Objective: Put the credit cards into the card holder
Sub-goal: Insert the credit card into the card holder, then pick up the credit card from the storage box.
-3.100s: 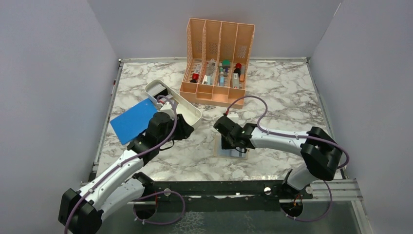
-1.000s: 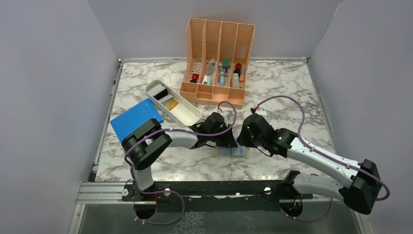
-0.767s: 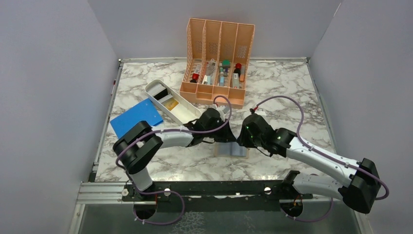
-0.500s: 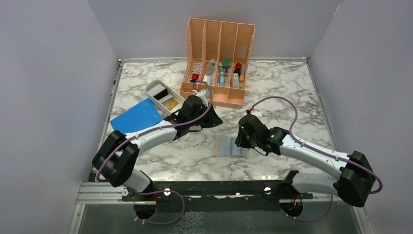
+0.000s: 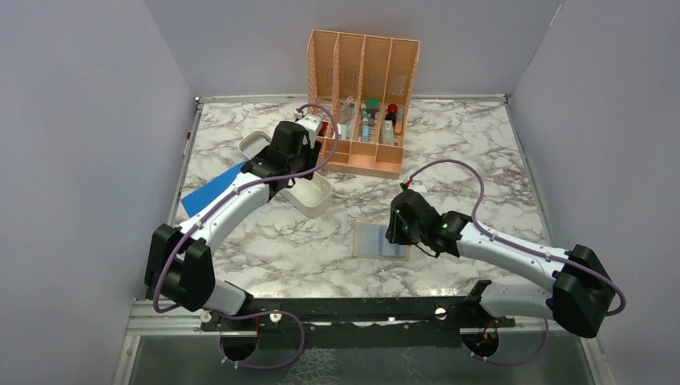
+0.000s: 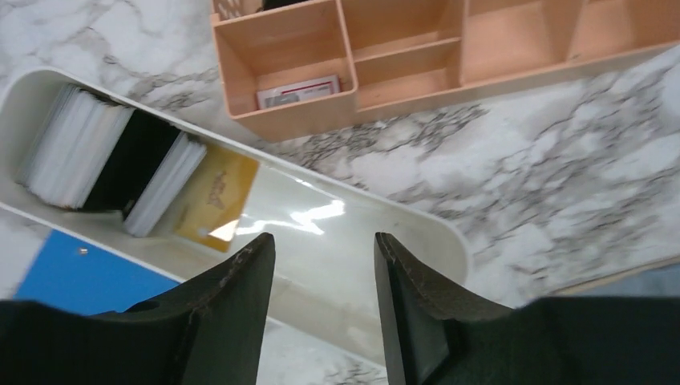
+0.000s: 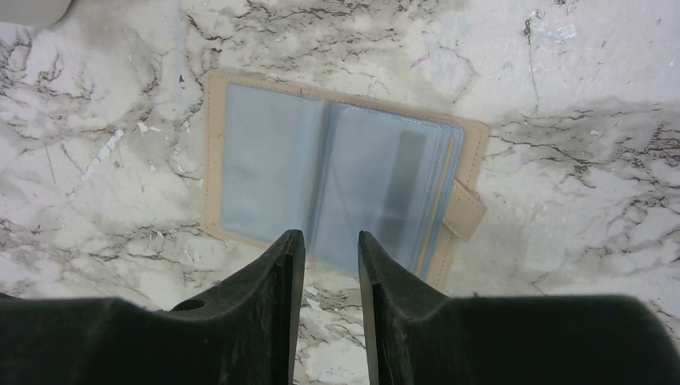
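Observation:
The tan card holder (image 5: 380, 241) lies open and flat on the marble, its clear sleeves (image 7: 337, 188) facing up, with a dark strip showing in the right-hand sleeve. My right gripper (image 5: 398, 228) hovers over its near right edge; the jaws (image 7: 330, 237) stand a little apart with nothing between them. A gold credit card (image 6: 216, 200) lies in the white tray (image 6: 417, 233) beside an upright stack of white and black cards (image 6: 104, 160). My left gripper (image 5: 287, 164) hangs above the tray's bare middle, open (image 6: 321, 241) and empty.
The orange slotted rack (image 5: 361, 104) with small items stands behind the tray; its front compartments (image 6: 289, 80) are close to my left fingers. A large blue sheet (image 5: 210, 192) lies left of the tray. Grey walls close in the table on three sides.
My left arm has swung from the card holder back to the white tray, and its jaws have opened. My right gripper has shifted only slightly beside the holder.

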Controlling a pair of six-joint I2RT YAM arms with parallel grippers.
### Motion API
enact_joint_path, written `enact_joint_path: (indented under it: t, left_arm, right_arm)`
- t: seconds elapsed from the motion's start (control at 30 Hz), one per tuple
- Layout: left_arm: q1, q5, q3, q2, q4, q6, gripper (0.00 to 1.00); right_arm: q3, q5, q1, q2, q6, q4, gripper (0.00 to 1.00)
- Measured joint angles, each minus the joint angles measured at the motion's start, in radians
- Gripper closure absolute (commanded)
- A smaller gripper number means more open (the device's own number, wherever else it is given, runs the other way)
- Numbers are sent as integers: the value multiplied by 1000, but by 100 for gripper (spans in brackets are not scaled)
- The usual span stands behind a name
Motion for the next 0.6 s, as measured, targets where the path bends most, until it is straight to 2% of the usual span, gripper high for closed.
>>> enact_joint_path:
  t: [0.1, 0.17, 0.33, 0.6]
  left_arm:
    - [19, -43, -13, 21, -13, 182, 52]
    - [39, -51, -15, 54, -24, 272, 52]
    - [114, -50, -28, 110, 3, 444, 35]
    - [169, -47, -27, 242, 85, 621, 25]
  right_arm:
    - [0, -2, -11, -4, -21, 0, 64]
    - [0, -5, -21, -11, -32, 0, 64]
    - [1, -18, -41, -16, -60, 0, 64]
    - [4, -35, -60, -16, -82, 0, 63]
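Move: The left hand is empty, and the gold card lying flat in the white tray is about 8 cm ahead of it, 7 cm to its left and 16 cm below. The white card stack stands some 3 cm farther out and 3 cm more to the left than the gold card. The organizer's nearest left compartment is roughly 15 cm ahead and 2 cm right of the hand. From the right hand, the gold card is about 21 cm ahead and 30 cm left. Heading for the gold card in the white tray, the empty left hand swings left about 9 cm and sinks as much, pushing some 5 cm forward as well. On the way its left side rolls up by around 30 degrees, it turns slightly clockwise, and its half-open fingers spread wider; they touch nothing yet. ##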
